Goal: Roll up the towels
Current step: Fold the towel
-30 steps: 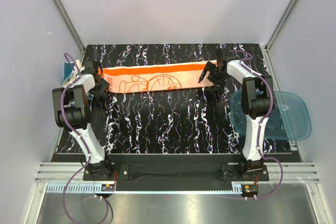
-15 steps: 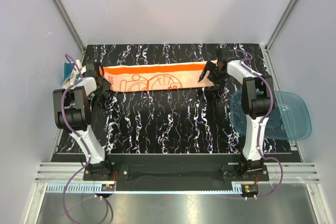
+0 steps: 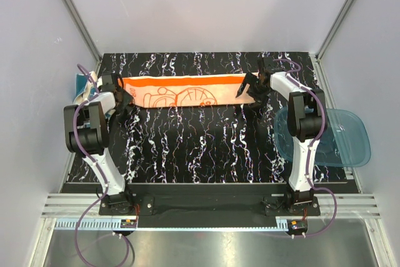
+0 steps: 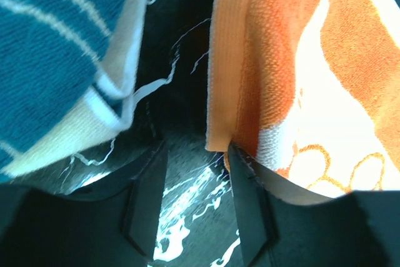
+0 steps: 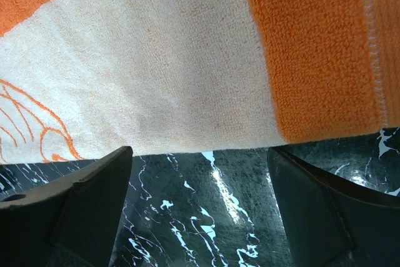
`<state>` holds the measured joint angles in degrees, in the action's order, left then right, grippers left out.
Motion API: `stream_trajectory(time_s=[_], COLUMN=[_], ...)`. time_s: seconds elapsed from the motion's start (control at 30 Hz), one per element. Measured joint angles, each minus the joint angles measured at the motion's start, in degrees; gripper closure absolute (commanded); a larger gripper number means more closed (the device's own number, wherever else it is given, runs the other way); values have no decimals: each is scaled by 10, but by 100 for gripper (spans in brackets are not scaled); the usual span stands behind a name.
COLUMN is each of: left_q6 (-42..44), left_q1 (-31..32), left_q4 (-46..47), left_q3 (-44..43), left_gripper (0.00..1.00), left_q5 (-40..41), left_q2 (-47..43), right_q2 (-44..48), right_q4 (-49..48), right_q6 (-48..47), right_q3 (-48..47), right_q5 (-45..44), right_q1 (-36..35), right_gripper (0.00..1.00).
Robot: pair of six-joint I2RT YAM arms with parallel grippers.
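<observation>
The orange and peach towel (image 3: 184, 92) lies spread flat in a long strip across the back of the table. My left gripper (image 3: 123, 99) sits at its left end, open. In the left wrist view, only bare table shows between the fingers, and the towel's corner (image 4: 215, 136) touches the right fingertip (image 4: 240, 161). The teal towel (image 4: 50, 42) lies bunched just left of that gripper and peeks out behind the left arm (image 3: 82, 84). My right gripper (image 3: 247, 89) stands wide open at the right end. The towel's near edge (image 5: 187, 60) lies just beyond its fingertips.
A translucent blue plastic tray (image 3: 350, 136) hangs over the table's right edge beside the right arm. White walls enclose the black marbled tabletop (image 3: 200, 148) at the back and sides. Both arm bases stand at the near edge.
The towel's left end has shifted slightly toward the back, so the strip lies straighter. My left gripper moved with it and its jaws narrowed a little. The right arm has not moved.
</observation>
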<state>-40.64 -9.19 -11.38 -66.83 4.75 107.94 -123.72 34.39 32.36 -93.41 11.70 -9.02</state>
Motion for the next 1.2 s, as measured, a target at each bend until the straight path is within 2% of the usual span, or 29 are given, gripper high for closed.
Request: stream_trajectory(time_s=[0.17, 0.27, 0.33, 0.37, 0.67, 0.97, 1.2], left_q6=[-6, -12, -18, -20, -14, 17, 44], left_q1=[0, 1, 2, 2, 2, -24, -45], left_q4=[28, 45, 54, 56, 35, -54, -128], left_q3=[-5, -23, -32, -35, -72, -44, -60], left_gripper=[67, 81, 96, 100, 100, 100, 98], left_q5=[-10, -14, -16, -17, -15, 38, 61], left_q2=[21, 39, 50, 54, 67, -44, -53], right_q2=[0, 0, 0, -1, -4, -15, -17], right_q4=[-1, -1, -1, -2, -3, -7, -5], right_q6=[-1, -2, -4, -4, -4, 1, 3], right_q3=[0, 0, 0, 0, -2, -15, -17], right_q5=[0, 0, 0, 0, 7, 39, 41], right_q1=[0, 0, 0, 0, 5, 27, 29], right_gripper=[5, 6, 7, 7, 8, 8, 8])
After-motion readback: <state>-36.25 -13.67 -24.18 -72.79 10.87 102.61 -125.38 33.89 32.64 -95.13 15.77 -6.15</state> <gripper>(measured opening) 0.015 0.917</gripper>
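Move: The orange towel's left end, folded into a long strip, has its middle about 4 cm ahead of the half-open left fingers, 1 cm to their right and 1 cm below; its near corner is already at the right-hand finger. The blue towel lies some 13 cm to the left of this hand and 2 cm farther out, the printed face roughly 29 cm to its right and 2 cm ahead. From the right hand, that left end is about 50 cm to the left and 1 cm ahead. The orange towel's left edge is taken between the left fingers as they slide forward along it about 5 cm, barely sinking, and close fully. Still pinching it, the left hand then draws up roughly 5 cm, left over the blue towel's side and back. The wide-open right hand only eases a good centimetre forward and right. ##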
